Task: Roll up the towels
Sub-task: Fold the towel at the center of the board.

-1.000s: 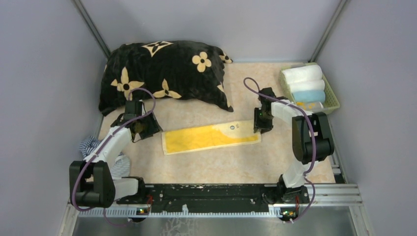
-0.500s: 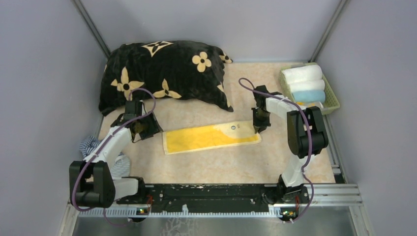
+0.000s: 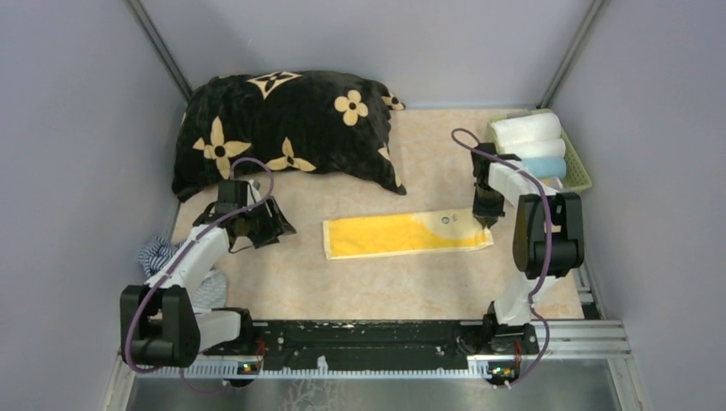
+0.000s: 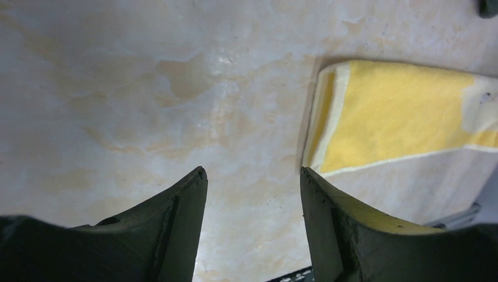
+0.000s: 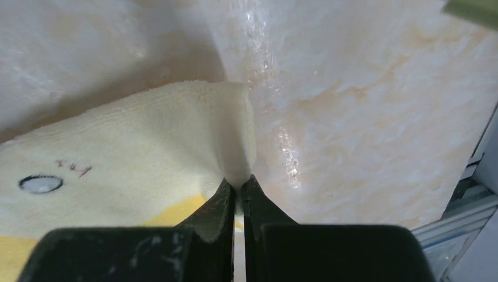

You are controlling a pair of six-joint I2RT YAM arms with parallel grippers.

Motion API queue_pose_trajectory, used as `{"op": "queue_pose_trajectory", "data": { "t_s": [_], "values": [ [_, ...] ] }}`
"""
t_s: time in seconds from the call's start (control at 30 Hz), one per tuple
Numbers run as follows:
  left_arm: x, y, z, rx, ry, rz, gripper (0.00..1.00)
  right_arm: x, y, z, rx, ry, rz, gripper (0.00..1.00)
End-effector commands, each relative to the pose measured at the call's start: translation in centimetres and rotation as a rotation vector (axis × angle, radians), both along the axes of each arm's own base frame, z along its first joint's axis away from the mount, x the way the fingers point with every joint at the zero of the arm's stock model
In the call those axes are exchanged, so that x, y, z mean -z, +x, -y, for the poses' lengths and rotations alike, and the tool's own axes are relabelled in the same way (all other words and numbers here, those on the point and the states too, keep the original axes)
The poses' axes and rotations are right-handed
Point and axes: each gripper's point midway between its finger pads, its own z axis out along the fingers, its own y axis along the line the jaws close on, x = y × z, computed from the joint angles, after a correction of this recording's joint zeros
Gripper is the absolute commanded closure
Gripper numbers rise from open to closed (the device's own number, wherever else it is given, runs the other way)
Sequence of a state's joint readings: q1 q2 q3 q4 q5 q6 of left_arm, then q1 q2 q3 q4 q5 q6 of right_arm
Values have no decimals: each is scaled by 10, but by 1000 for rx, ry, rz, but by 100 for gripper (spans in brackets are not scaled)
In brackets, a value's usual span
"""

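Note:
A long yellow towel (image 3: pixel 402 234) with a pale right end lies flat across the middle of the table. My right gripper (image 3: pixel 484 216) is shut on its right end; in the right wrist view the gripper (image 5: pixel 239 183) pinches the pale edge of the towel (image 5: pixel 147 158). My left gripper (image 3: pixel 278 224) is open and empty, left of the towel's left end. In the left wrist view the gripper (image 4: pixel 253 173) hangs over bare table, with the towel's left end (image 4: pixel 387 117) up to the right.
A black pillow with cream flowers (image 3: pixel 287 128) lies at the back left. A green basket (image 3: pixel 583 175) at the back right holds white and blue rolled towels (image 3: pixel 531 130). A striped cloth (image 3: pixel 158 254) lies by the left arm.
My right gripper has pulled the towel to the right by its right end, and the whole towel has slid that way. My left gripper has moved a little to the right.

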State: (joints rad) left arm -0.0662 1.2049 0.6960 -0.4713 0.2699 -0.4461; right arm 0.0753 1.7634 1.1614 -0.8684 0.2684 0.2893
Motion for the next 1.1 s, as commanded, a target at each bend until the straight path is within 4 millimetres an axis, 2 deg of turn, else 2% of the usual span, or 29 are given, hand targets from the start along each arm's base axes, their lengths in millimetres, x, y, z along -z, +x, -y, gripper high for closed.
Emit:
{"op": "queue_pose_trajectory", "data": {
  "t_s": [0.0, 0.17, 0.43, 0.57, 0.77, 1.07],
  "values": [
    [-4, -7, 38, 83, -181, -2, 34, -69, 29, -2, -41, -5, 208, 100],
    [3, -8, 68, 138, -267, -34, 34, -81, 25, -49, -151, 153, 220, 100],
    [22, 0, 96, 183, -283, -80, 38, -86, 12, -160, -335, 428, 212, 100],
    [36, 0, 101, 183, -268, -109, 41, -88, 5, -209, -412, 501, 195, 100],
    [55, -2, 105, 187, -265, -156, 53, -84, 1, -264, -473, 566, 157, 100],
    [68, -9, 110, 189, -264, -188, 72, -80, -4, -325, -518, 592, 125, 100]
  ]
}}
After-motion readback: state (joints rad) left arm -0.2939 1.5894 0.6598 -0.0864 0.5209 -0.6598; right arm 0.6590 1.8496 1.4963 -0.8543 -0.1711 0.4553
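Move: The yellow towel lies stretched left to right, its right end already pinched in the right hand. Its left end, the goal for both hands, is about 42 cm to the right hand's left, 4 cm back and 2 cm lower. From the open left hand that end is some 11 cm right, 1 cm back and 6 cm down. The basket sits about 18 cm ahead and 14 cm right of the right hand; the black cushion's middle is roughly 27 cm straight ahead of the left hand. The towel's right end, kept pinched in the shut right fingers, is lifted about 7 cm, then carried some 29 cm left over the towel towards its left end, the hand turning counter-clockwise and its fingertips swinging left. Meanwhile the left hand moves right and down to the left end, its fingers closing around the edge to roughly half their starting gap. ##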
